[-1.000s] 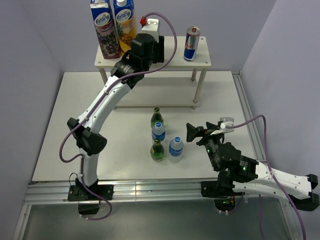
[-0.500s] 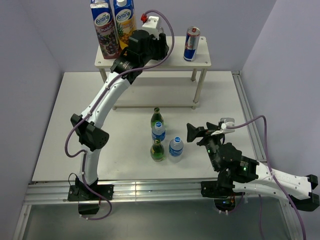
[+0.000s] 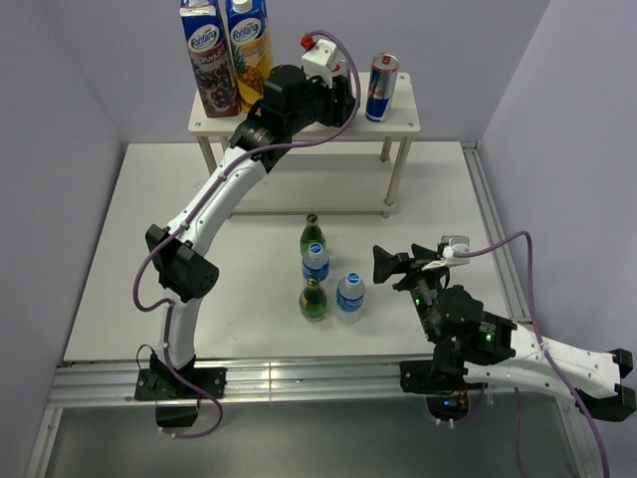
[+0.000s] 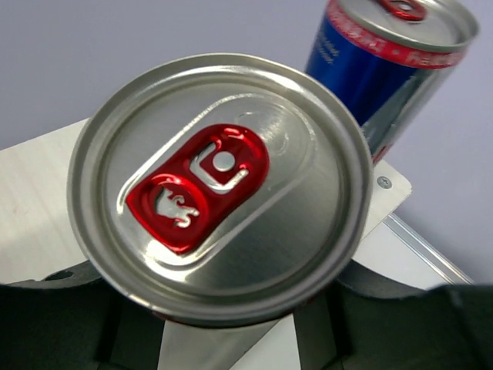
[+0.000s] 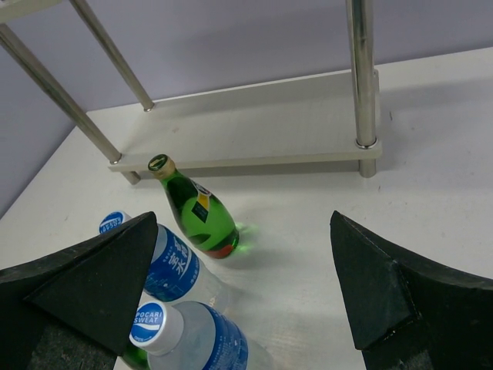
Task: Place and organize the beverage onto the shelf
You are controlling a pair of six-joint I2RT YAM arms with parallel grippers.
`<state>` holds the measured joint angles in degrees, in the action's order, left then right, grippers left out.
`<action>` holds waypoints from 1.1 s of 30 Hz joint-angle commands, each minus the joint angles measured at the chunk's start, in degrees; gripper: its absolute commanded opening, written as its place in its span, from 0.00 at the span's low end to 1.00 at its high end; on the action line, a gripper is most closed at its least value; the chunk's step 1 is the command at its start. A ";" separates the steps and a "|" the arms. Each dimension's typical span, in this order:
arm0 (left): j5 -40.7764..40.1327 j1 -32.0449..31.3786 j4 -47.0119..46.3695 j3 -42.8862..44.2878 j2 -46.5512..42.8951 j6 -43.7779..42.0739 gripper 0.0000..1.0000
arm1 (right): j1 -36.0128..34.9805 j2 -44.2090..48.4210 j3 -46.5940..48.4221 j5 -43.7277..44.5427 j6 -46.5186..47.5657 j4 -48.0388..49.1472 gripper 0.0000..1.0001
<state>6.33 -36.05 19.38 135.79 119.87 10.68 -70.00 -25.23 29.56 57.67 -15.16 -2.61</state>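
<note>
The white two-tier shelf (image 3: 402, 119) stands at the back of the table. My left gripper (image 3: 344, 96) is over its top board and is shut on a silver-topped can with a red tab (image 4: 219, 189). A blue and silver can (image 3: 381, 88) stands just right of it, also in the left wrist view (image 4: 385, 65). Two juice cartons (image 3: 227, 52) stand at the top board's left end. My right gripper (image 3: 393, 265) is open and empty, well above the table, right of the bottles.
Two green glass bottles (image 3: 313, 233) (image 3: 314, 299) and two blue-labelled water bottles (image 3: 316, 262) (image 3: 349, 295) stand clustered mid-table. In the right wrist view a green bottle (image 5: 199, 212) and the shelf's lower board (image 5: 254, 135) lie ahead. Walls enclose the table.
My left arm has moved right along the shelf's top board with the can, closer to the standing can. The right arm has not moved.
</note>
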 commanded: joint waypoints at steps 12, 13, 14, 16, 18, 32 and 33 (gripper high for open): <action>0.79 -2.36 -0.48 -5.00 0.62 -3.12 0.85 | -0.49 1.68 -0.56 1.04 -1.10 0.59 1.00; 0.62 -2.44 -0.48 -5.09 0.62 -3.29 0.86 | -0.49 1.77 -0.64 1.13 -1.10 0.59 1.00; 0.35 -2.44 -0.48 -5.18 0.54 -3.29 0.87 | -0.49 1.68 -0.56 1.13 -1.10 0.59 1.00; -0.35 -2.44 -0.48 -5.44 0.45 -3.38 0.88 | -0.49 1.68 -0.56 1.04 -1.10 0.68 1.00; -0.70 -2.44 -0.39 -5.71 0.27 -3.47 0.88 | -0.40 1.68 -0.56 1.04 -1.10 0.68 1.00; -6.06 -3.94 -1.88 -22.47 -12.90 -2.77 0.99 | -0.40 1.42 -0.56 1.21 -1.10 0.77 1.00; -6.06 -4.02 -2.23 -23.80 -13.96 -2.59 0.99 | -0.49 1.50 -0.56 1.22 -1.10 0.68 1.00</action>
<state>2.24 -39.33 13.96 116.20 109.47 7.14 -70.00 -24.12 29.54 57.67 -15.59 -2.63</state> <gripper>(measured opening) 0.993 0.997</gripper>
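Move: The bare spot on the top shelf meant for the can held in the left hand lies about 2 cm to that hand's right, 1 cm back and 2 cm below. The standing can is roughly 8 cm to the right and 1 cm ahead; the pineapple carton is some 17 cm to the left and 1 cm ahead, its middle about 2 cm higher. From the right hand the spot is about 27 cm ahead, 10 cm left and 12 cm above. The can, gripped upright by the left hand, is carried about 2 cm right towards the standing can. Then the left hand sinks some 3 cm while its fingers spread from the can, which they let go; the hand pauses low, spreads them wide, and draws back about 3 cm and left nearly as far, clear of the can. ##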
